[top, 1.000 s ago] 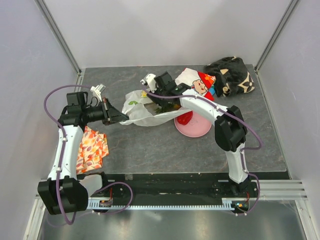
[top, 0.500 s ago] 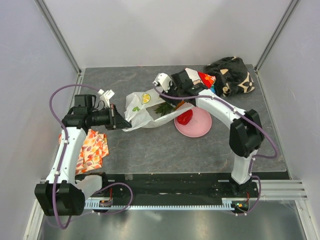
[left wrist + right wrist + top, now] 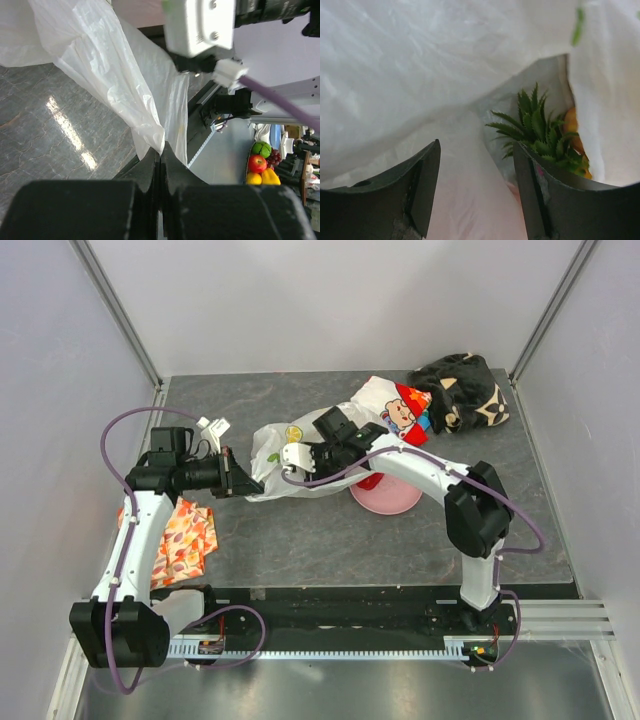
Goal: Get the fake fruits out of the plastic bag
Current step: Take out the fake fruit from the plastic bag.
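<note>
The plastic bag [image 3: 272, 445] lies crumpled at the table's middle. My left gripper [image 3: 248, 484] is shut on its near-left edge; in the left wrist view the shut jaws [image 3: 161, 148] pinch the thin white film [image 3: 100, 65]. My right gripper [image 3: 310, 466] is open and pokes into the bag's mouth from the right. In the right wrist view its tips [image 3: 476, 145] are spread over the white film, with the pineapple's green crown [image 3: 536, 125] and orange body [image 3: 572, 125] just beyond the right finger. A shiny red fruit [image 3: 371, 480] lies on the pink plate [image 3: 395, 500].
A white cloth with a cartoon face [image 3: 398, 405] and a black patterned cloth [image 3: 462, 390] lie at the back right. An orange patterned cloth [image 3: 185, 537] lies at the near left under my left arm. Grey walls enclose the table on three sides.
My right gripper has swung from behind the bag, towards me, down into its mouth, and now covers the pineapple in the top view. My left gripper keeps its hold on the bag.
</note>
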`<state>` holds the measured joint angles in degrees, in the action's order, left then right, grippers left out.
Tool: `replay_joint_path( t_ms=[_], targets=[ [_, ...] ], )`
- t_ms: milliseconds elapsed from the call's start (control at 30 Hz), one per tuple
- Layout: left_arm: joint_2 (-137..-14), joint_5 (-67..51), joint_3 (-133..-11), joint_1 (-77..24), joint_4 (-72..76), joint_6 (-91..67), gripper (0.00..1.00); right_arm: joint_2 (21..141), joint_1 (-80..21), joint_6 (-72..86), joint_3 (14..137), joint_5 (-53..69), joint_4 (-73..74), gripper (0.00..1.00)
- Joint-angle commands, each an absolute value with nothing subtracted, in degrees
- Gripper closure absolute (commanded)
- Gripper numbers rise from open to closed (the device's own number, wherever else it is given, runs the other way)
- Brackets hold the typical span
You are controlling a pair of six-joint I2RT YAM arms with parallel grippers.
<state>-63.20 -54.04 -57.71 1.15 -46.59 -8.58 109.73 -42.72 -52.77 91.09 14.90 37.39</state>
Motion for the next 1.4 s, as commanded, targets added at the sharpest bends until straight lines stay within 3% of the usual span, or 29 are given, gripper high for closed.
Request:
replay_joint_path(
  t_ms=[0,300,400,500,533,633,767,1000,1367],
  targets=[
    [-62.40,-54.49,-59.59,0.97,-45.61,-7.82,0.98,112.06,-43.15,-57.56,93.08,12.14,34.02,0.31],
    [-63.54,-54.32,-59.94,0.97,-45.97,-7.29,0.98,114.69,-43.86,-66.26,87.72,-1.65,22.60,0.30],
    [-63.81,-54.23,-60.29,0.97,-45.97,-7.21,0.98,116.45,-44.03,-68.90,86.31,-7.46,18.99,0.35],
    [-63.90,-53.97,-60.29,0.97,-45.88,-7.21,0.98,118.21,-44.03,-69.61,86.92,-11.07,17.84,0.52],
    [-63.98,-53.79,-60.21,1.05,-45.97,-7.03,0.98,118.47,-44.03,-69.52,87.10,-11.51,17.75,0.63],
    [-64.07,-53.44,-60.29,0.97,-45.97,-6.94,0.98,117.60,-44.47,-68.38,87.71,-11.60,15.74,0.83],
    [-64.16,-53.00,-60.47,1.05,-45.79,-6.94,0.98,114.27,-45.44,-66.72,89.81,-9.85,14.59,0.99],
    [-65.92,-52.03,-63.45,1.05,-44.83,-7.21,0.98,108.55,-46.05,-53.45,100.80,-0.29,24.94,1.00],
    [-68.55,-48.78,-68.90,1.32,-44.03,-8.09,0.99,104.33,-43.95,-27.81,108.28,16.87,34.37,1.00]
  ],
)
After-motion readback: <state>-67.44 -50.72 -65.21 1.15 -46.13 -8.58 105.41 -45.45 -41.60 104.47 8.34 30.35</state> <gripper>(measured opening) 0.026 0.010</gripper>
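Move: The pineapple lies inside the bag about 11 cm ahead of the open right hand, 3 cm to its right and 7 cm lower, its leafy crown towards the hand. The red fruit on the plate is some 14 cm to the right hand's right and 1 cm back, and the cartoon pouch roughly 15 cm ahead and 17 cm right, both about 8 cm lower. From the left hand, the pineapple is around 11 cm ahead, 13 cm right and 16 cm below. The open right hand reaches about 8 cm forward and then down 5 cm into the bag, its fingertips swinging forward by some 25 degrees, and shuts fully on the pineapple's leaves, then lifts fast by nearly 20 cm while drawing back and left and rolling its left side up. The left hand keeps its pinch on the bag's edge throughout, holding still at first and then, as the right lifts, easing a few centimetres forward and up. ##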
